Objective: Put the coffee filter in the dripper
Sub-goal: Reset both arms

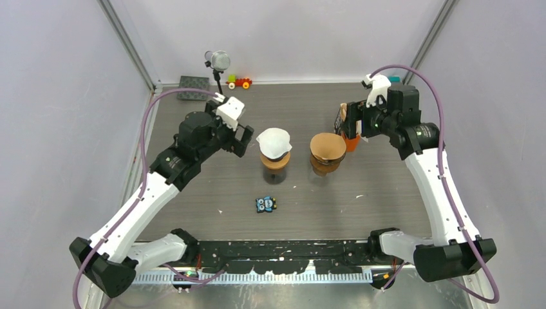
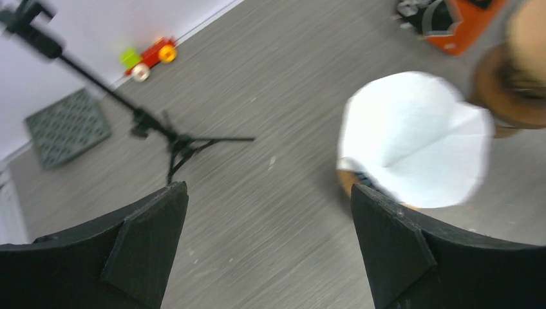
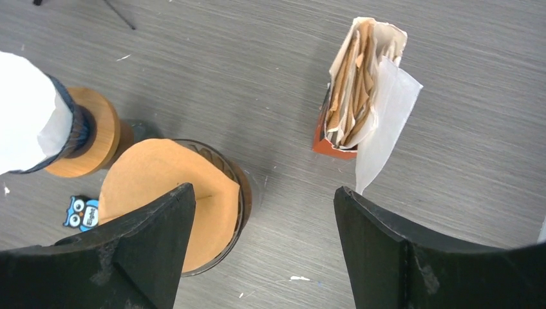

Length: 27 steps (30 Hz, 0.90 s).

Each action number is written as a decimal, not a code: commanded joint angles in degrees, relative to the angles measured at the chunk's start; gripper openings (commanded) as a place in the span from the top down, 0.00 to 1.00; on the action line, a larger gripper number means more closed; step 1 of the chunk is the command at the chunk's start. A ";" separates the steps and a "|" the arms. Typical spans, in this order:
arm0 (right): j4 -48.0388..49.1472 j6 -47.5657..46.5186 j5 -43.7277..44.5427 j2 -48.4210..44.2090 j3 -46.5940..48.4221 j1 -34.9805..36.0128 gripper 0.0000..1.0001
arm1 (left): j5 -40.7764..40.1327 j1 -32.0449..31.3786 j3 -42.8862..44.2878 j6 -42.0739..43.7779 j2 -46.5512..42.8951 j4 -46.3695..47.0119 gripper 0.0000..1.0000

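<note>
A white coffee filter (image 1: 274, 143) (image 2: 415, 135) (image 3: 22, 122) sits in the left dripper (image 1: 275, 162) (image 3: 96, 132), which has a wooden collar. A brown coffee filter (image 1: 328, 147) (image 3: 167, 193) lies in the right glass dripper (image 1: 326, 164) (image 3: 239, 187). My left gripper (image 1: 248, 140) (image 2: 269, 185) stands open just left of the white filter, with nothing between its fingers. Over the table between the brown filter and the orange filter box (image 1: 351, 138) (image 3: 335, 140), my right gripper (image 1: 353, 122) (image 3: 263, 188) is open and holds nothing. A white filter (image 3: 386, 109) pokes out of the box.
An owl sticker (image 1: 265, 204) (image 3: 82, 212) lies in front of the drippers. At the back left are a microphone stand (image 1: 220, 64) (image 2: 161, 132), a toy car (image 1: 239, 82) (image 2: 151, 56) and a grey pad (image 1: 193, 87) (image 2: 67, 129).
</note>
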 commanded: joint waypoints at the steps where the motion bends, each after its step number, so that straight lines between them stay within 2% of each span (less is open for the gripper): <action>1: 8.80 4.74 5.28 -3.02 -2.24 -0.23 0.17 | -8.58 4.66 -3.33 -1.49 -1.84 5.41 0.00; 6: 14.96 8.86 10.04 -4.67 -4.85 -0.20 0.16 | -8.77 12.38 -5.04 -3.95 -4.01 5.44 0.00; 15: 15.53 10.35 11.51 -6.29 -4.10 -0.15 0.15 | -2.94 24.15 -2.66 -12.19 -5.21 3.00 0.00; 19: 15.78 10.23 11.04 -7.76 -4.11 -0.20 0.15 | -0.78 25.82 -2.87 -12.50 -6.95 2.34 0.00; 27: 20.54 9.30 11.52 -10.78 -10.29 -0.18 0.15 | 5.12 27.14 -7.81 -13.11 -9.87 6.72 0.00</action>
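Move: My left hand is empty. The brown filter in its dripper lies roughly 31 cm to its right and 2 cm back; the white filter's dripper is about 13 cm right and 1 cm back, both some 12 cm lower, and the lamp stand some 20 cm ahead and 7 cm left. From my right hand, the brown filter sits about 10 cm left, 3 cm back and 12 cm below; the filter box is 10 cm straight ahead, well below. I swing my open left hand about 15 cm to my left, away from both drippers, turning it counter-clockwise some 30 degrees; it dips about 3 cm early on, then climbs back. My right hand, also open and empty, mainly rises about 4 cm while easing 2 cm right, away from the brown filter, its fingers tipping up and turning a little clockwise. ##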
